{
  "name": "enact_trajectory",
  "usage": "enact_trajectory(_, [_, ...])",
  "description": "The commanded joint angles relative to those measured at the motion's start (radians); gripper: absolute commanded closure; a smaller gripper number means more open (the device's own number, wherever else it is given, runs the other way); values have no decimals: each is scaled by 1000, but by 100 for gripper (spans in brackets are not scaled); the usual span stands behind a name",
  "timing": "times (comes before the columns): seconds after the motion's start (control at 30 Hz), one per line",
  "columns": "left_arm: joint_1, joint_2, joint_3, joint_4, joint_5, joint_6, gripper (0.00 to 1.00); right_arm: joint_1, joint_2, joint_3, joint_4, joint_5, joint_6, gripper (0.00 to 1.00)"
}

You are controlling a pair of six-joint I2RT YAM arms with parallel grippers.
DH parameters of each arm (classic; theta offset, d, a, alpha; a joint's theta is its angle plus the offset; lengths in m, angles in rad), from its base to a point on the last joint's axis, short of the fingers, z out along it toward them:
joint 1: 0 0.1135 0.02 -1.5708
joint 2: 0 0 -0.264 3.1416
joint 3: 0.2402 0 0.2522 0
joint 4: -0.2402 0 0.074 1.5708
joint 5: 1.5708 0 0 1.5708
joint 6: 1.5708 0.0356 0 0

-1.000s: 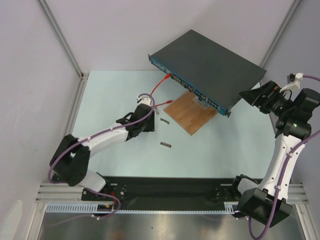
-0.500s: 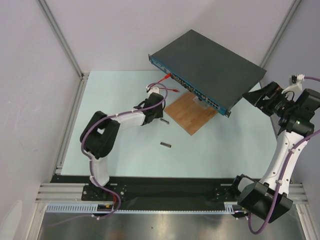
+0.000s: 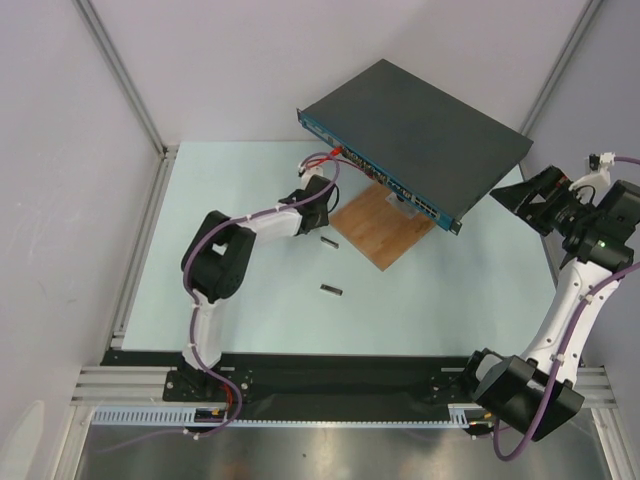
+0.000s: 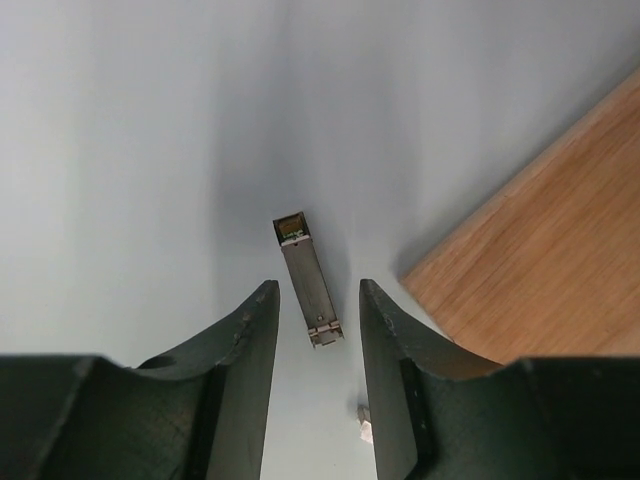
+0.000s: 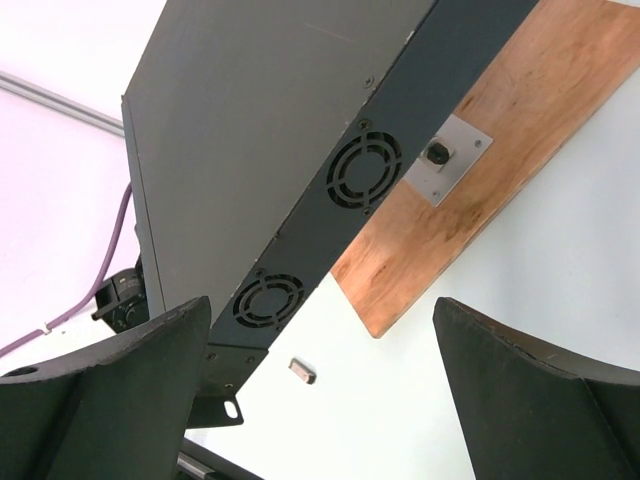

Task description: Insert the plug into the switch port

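Note:
The switch (image 3: 420, 125) is a flat dark-grey box with a blue front face (image 3: 375, 172), raised over a wooden board (image 3: 380, 222). A small metal plug (image 4: 308, 280) lies flat on the table, its near end between my left gripper's (image 4: 315, 290) open fingertips, untouched. In the top view the left gripper (image 3: 320, 198) is by the board's left corner, with that plug (image 3: 327, 241) near it. My right gripper (image 3: 520, 195) is open and empty, off the switch's right end. The right wrist view shows the switch's fan side (image 5: 330, 210) between its fingers (image 5: 322, 305).
A second small metal plug (image 3: 331, 290) lies nearer the arms; one also shows in the right wrist view (image 5: 302, 371). A red cable (image 3: 322, 160) runs from the switch's front. A small white bit (image 4: 365, 430) lies by the left gripper's right finger. Grey walls enclose the table.
My left arm has swung up and right toward the switch and board, bringing its gripper over the plug. My right gripper has drawn back slightly to the right.

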Motion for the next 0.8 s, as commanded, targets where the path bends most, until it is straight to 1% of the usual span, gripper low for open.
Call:
enact_trajectory(0.0, [7, 35, 64, -120, -33, -39, 58, -18, 4, 51, -2, -29, -29, 0])
enact_trajectory(0.1, [7, 59, 75, -169, -35, -62, 58, -27, 6, 51, 0, -39, -29, 0])
enact_trajectory(0.17, [10, 88, 104, -215, -41, -76, 61, -33, 6, 50, -3, -49, -33, 0])
enact_trajectory(0.3, [13, 101, 104, -232, -29, -81, 67, -48, 3, 54, -14, -62, -48, 0])
enact_trajectory(0.4, [13, 84, 83, -218, -20, -69, 79, -54, 4, 59, -17, -82, -50, 0])
enact_trajectory(0.43, [13, 75, 75, -220, -13, -67, 85, -54, 4, 62, -17, -87, -50, 0])
enact_trajectory(0.57, [13, -26, 9, -246, 26, -67, 88, -54, 1, 77, -9, -113, -70, 0])
enact_trajectory(0.6, [13, -53, -33, -255, 40, -67, 89, -54, -2, 83, -12, -125, -82, 0])
enact_trajectory(0.77, [4, -309, -213, -279, 141, -36, 96, -54, -20, 114, -44, -151, -182, 0])
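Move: The plug to be gripped lies just beneath the left fingers, its middle about 1 cm ahead, 1 cm left and 2 cm down. The wooden board's left corner is some 4 cm to the right of the plug and level with it; a second plug lies 7 cm back and 4 cm right of the hand. From the right hand the first plug is roughly 16 cm ahead, 42 cm left and 31 cm below. The left hand sinks about 2 cm, pinches the plug's near end, then draws it back some 6 cm and leftward. ##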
